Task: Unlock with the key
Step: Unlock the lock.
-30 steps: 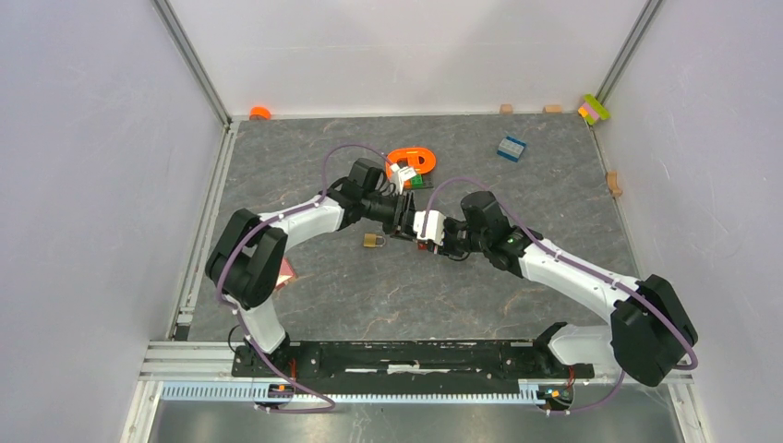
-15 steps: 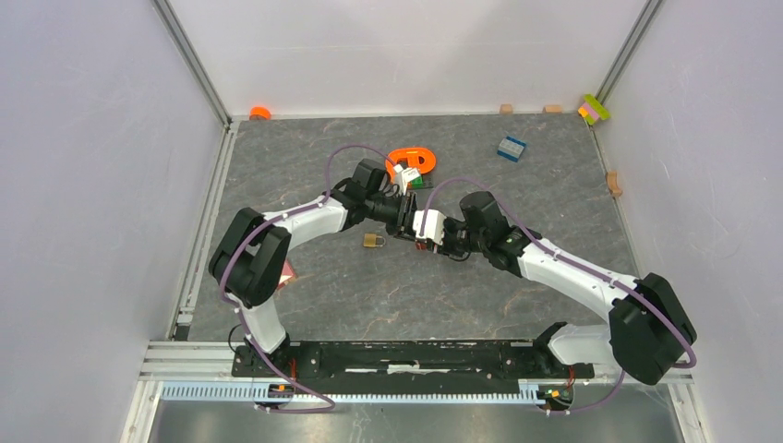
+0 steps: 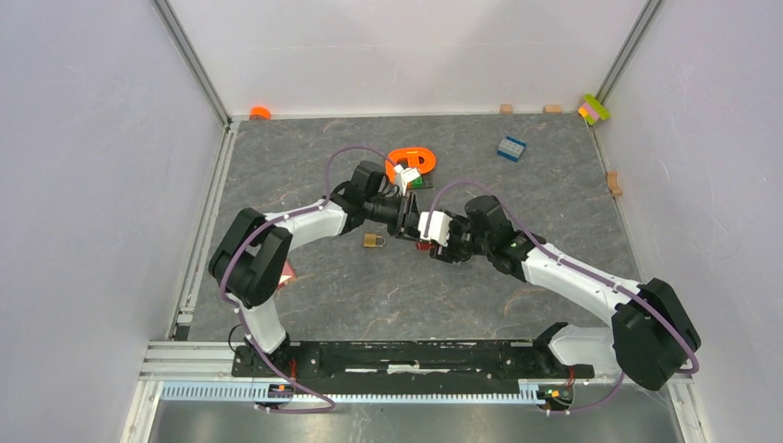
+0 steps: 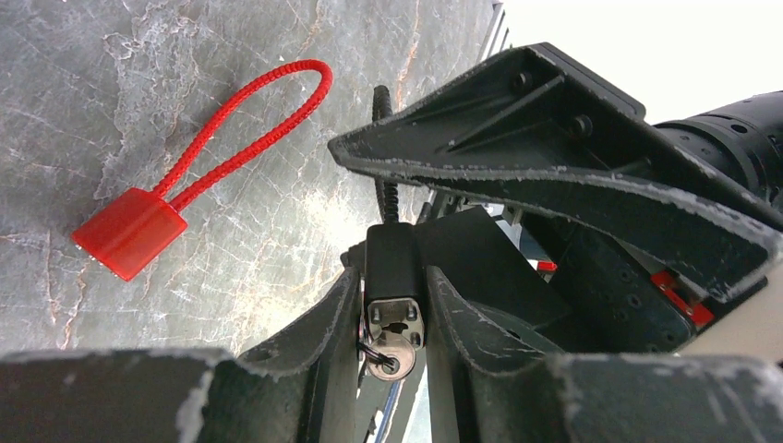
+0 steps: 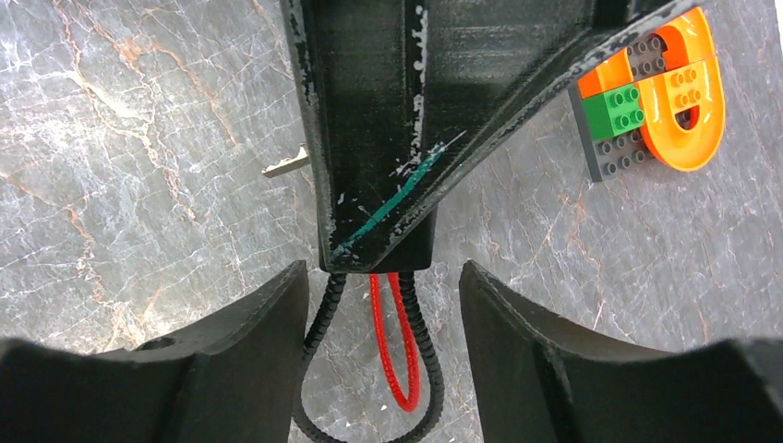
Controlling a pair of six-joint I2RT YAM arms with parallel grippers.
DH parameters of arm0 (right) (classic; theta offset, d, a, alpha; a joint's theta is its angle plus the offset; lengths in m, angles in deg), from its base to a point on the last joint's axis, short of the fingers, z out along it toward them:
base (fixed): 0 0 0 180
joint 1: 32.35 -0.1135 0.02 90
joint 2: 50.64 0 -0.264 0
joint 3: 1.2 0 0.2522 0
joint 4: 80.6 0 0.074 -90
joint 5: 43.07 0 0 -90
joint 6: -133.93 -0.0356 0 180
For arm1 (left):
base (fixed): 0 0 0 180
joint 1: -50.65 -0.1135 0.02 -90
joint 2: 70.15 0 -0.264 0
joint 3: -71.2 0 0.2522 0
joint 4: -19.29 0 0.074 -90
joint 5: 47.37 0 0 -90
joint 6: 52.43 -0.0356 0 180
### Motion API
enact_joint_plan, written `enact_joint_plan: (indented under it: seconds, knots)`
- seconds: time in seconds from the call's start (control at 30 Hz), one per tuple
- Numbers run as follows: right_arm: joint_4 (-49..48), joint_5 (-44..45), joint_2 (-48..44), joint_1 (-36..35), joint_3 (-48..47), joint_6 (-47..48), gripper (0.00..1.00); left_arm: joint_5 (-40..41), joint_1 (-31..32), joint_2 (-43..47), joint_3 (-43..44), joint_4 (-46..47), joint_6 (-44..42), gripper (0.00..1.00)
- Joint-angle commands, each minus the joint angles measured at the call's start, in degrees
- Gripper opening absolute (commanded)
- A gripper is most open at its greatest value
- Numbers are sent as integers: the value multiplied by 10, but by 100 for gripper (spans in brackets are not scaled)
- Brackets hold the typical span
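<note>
My left gripper is shut on a small black cable lock, held off the table. A silver key sits in the keyhole on the lock's metal end face, a thin ring through its head. In the right wrist view the lock's black cable loop hangs down between the fingers of my right gripper. That gripper stands open and touches neither side of the loop. Seen from above, the left gripper and the right gripper meet nose to nose at mid-table.
A red cable lock lies on the table below the grippers, and a brass padlock just left of them. An orange and green brick piece sits behind. A blue block and small pieces line the back and right walls.
My right gripper's jaws have spread apart and let go of the black lock. The left gripper closed a little on the lock a second ago and has kept that grip.
</note>
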Motion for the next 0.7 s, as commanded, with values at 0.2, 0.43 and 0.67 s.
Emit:
enact_joint_plan:
  seconds: [0.2,0.43,0.67]
  knots:
    - [-18,-32,-6,11,-8,-7,44,-33,-3,27,-8,59,38,2]
    - [-17,-51,-3,11,-1,8,0,-16,-20,29,-37,118,98,2]
    - [-17,-39,-1,11,3,3,0,29,-44,42,-65,131,117,2]
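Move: Just off the right fingertips, about 1 cm to their left and level with them, the black lock's cable strands run between the open fingers. The lock body, held by the left fingers, is some 4 cm left of the right hand. From the left hand the strands lie about 3 cm right and 1 cm down. On the table some 10 cm below the right hand, the red lock's body is about 3 cm farther out and 4 cm left. Closing from well open almost to shut, the right fingers pinch both strands of the black cable just below the lock body, while that hand stays in place. The left hand keeps its grip on the body and, once the right fingers are nearly closed, eases about 1 cm left and slightly forward, away from the right hand, turning some 5 degrees counter-clockwise and tipping a little. ##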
